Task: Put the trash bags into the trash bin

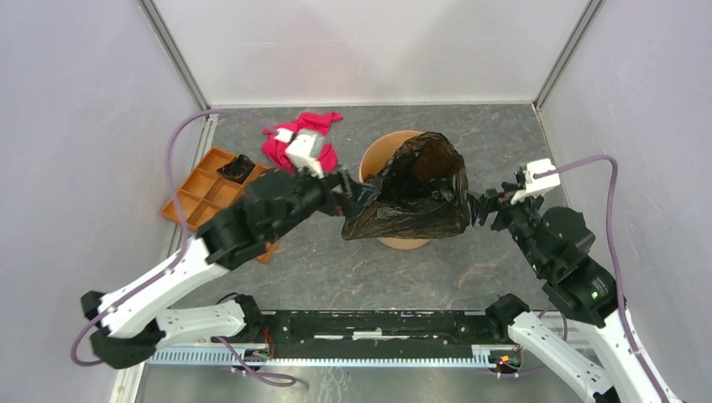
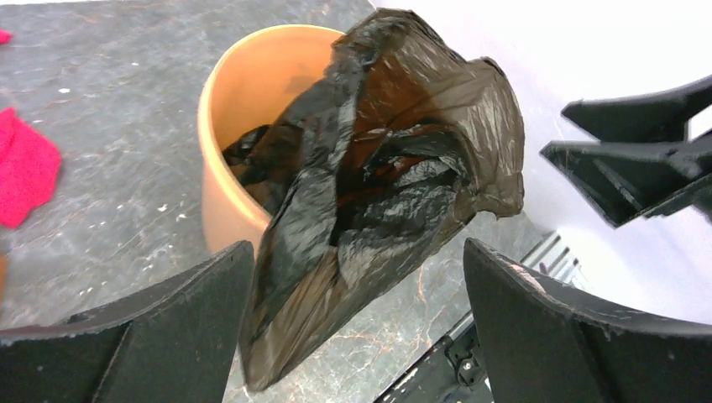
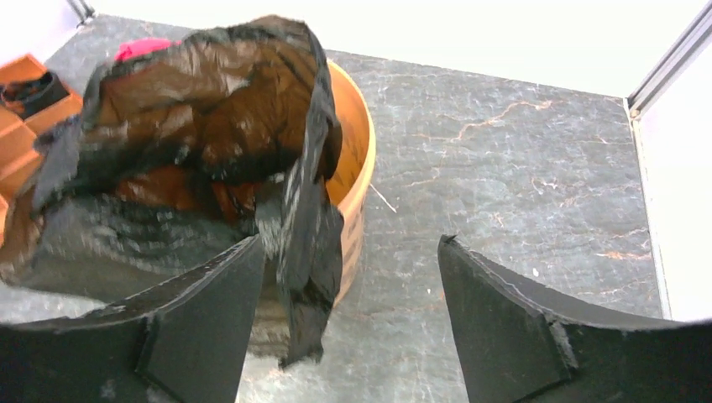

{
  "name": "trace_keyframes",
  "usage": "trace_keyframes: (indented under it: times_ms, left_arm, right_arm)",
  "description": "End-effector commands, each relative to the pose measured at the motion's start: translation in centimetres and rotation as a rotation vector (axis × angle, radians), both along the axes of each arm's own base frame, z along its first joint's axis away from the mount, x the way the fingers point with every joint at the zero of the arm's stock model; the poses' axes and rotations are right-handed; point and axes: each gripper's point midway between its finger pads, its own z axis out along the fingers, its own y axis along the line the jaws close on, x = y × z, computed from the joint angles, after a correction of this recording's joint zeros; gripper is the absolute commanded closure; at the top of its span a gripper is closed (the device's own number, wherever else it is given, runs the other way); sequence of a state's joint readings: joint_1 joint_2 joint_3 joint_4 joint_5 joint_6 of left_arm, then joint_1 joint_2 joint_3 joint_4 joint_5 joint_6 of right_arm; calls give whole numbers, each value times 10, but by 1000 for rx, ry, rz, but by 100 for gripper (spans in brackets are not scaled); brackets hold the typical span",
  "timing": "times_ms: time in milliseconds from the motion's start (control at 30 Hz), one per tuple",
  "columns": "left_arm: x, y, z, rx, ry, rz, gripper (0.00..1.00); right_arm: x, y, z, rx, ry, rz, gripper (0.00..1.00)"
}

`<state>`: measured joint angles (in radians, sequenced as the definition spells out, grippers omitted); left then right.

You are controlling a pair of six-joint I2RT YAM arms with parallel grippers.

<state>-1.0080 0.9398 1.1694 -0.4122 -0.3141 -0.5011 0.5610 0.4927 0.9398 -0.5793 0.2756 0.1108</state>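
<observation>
The trash bin (image 1: pixel 372 157) stands mid-table. A large trash bag (image 1: pixel 420 189) is draped over its rim; part lies inside, and most hangs over the near side, short of the table. My left gripper (image 1: pixel 351 195) is open at the bag's left edge. In the left wrist view the bag (image 2: pixel 378 185) hangs between its spread jaws (image 2: pixel 357 252) without being pinched, and the bin (image 2: pixel 243 101) is behind. My right gripper (image 1: pixel 480 207) is open at the bag's right edge (image 3: pixel 351 243). A strip of the bag (image 3: pixel 306 252) hangs beside its left finger, in front of the bin (image 3: pixel 354 151).
A pink-red cloth (image 1: pixel 306 138) lies behind and left of the bin, partly under the left wrist. A flat orange tray (image 1: pixel 206 191) with square compartments sits at the left, with a small black item (image 1: pixel 238 168) in one compartment. Enclosure walls stand on three sides.
</observation>
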Motion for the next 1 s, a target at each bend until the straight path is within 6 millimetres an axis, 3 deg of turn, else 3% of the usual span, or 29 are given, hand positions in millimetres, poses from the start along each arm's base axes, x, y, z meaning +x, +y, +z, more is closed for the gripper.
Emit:
trace_keyframes:
  times_ms: [0,67,167,233,333,433,567,700,833,867,967]
  left_arm:
    - [20,-43,-4,77,-29,-155,0]
    - [38,-53,-15,50,54,-208,0]
    - [62,-50,-24,-8,115,-217,0]
    - [70,-49,-29,-6,106,-206,0]
    - [76,-52,-36,-10,127,-222,1]
    - [78,-57,-39,-25,130,-236,6]
    - [83,-58,-46,-10,139,-226,21]
    - [87,-63,-51,10,137,-241,22]
    - [88,-71,-53,13,139,-276,27]
    - [90,-72,-55,18,141,-275,31]
    - [98,-69,-56,32,143,-247,48]
  right_arm:
    - [26,5,33,55,-4,-78,23]
    - [39,11,33,34,8,-83,25]
    - [52,26,34,29,6,-47,25]
    - [57,33,37,40,-8,-27,20]
    - [69,37,29,7,6,-37,23]
    - [79,35,24,-28,-8,-59,38]
    - [90,35,23,-27,-49,-51,61]
    - [98,48,23,-24,-68,14,76]
    - [109,46,24,-32,-84,27,92]
    - [111,47,24,-33,-89,44,98]
    - [119,43,22,-21,-94,71,100]
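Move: The left edge of the trash bag's open mouth is about 8 cm ahead of my left hand, 7 cm to its right and 9 cm below. The trash bin under the bag has its middle some 14 cm ahead, 12 cm right and 25 cm down, with the red cloth roughly 40 cm ahead, 17 cm left, on the table. From my right hand, the bag's right far rim lies 11 cm ahead and 4 cm left, level, and the bin about 13 cm ahead, 16 cm left. My open right hand reaches about 11 cm forward and a little left to the bag's right far rim, and its fingers shut to pinch the film there. My left hand goes forward, right and down, each by 6 to 9 cm, towards the bag's left edge, rising a touch midway; it tips down and turns clockwise some 15 degrees and starts closing with the edge between its fingers. ##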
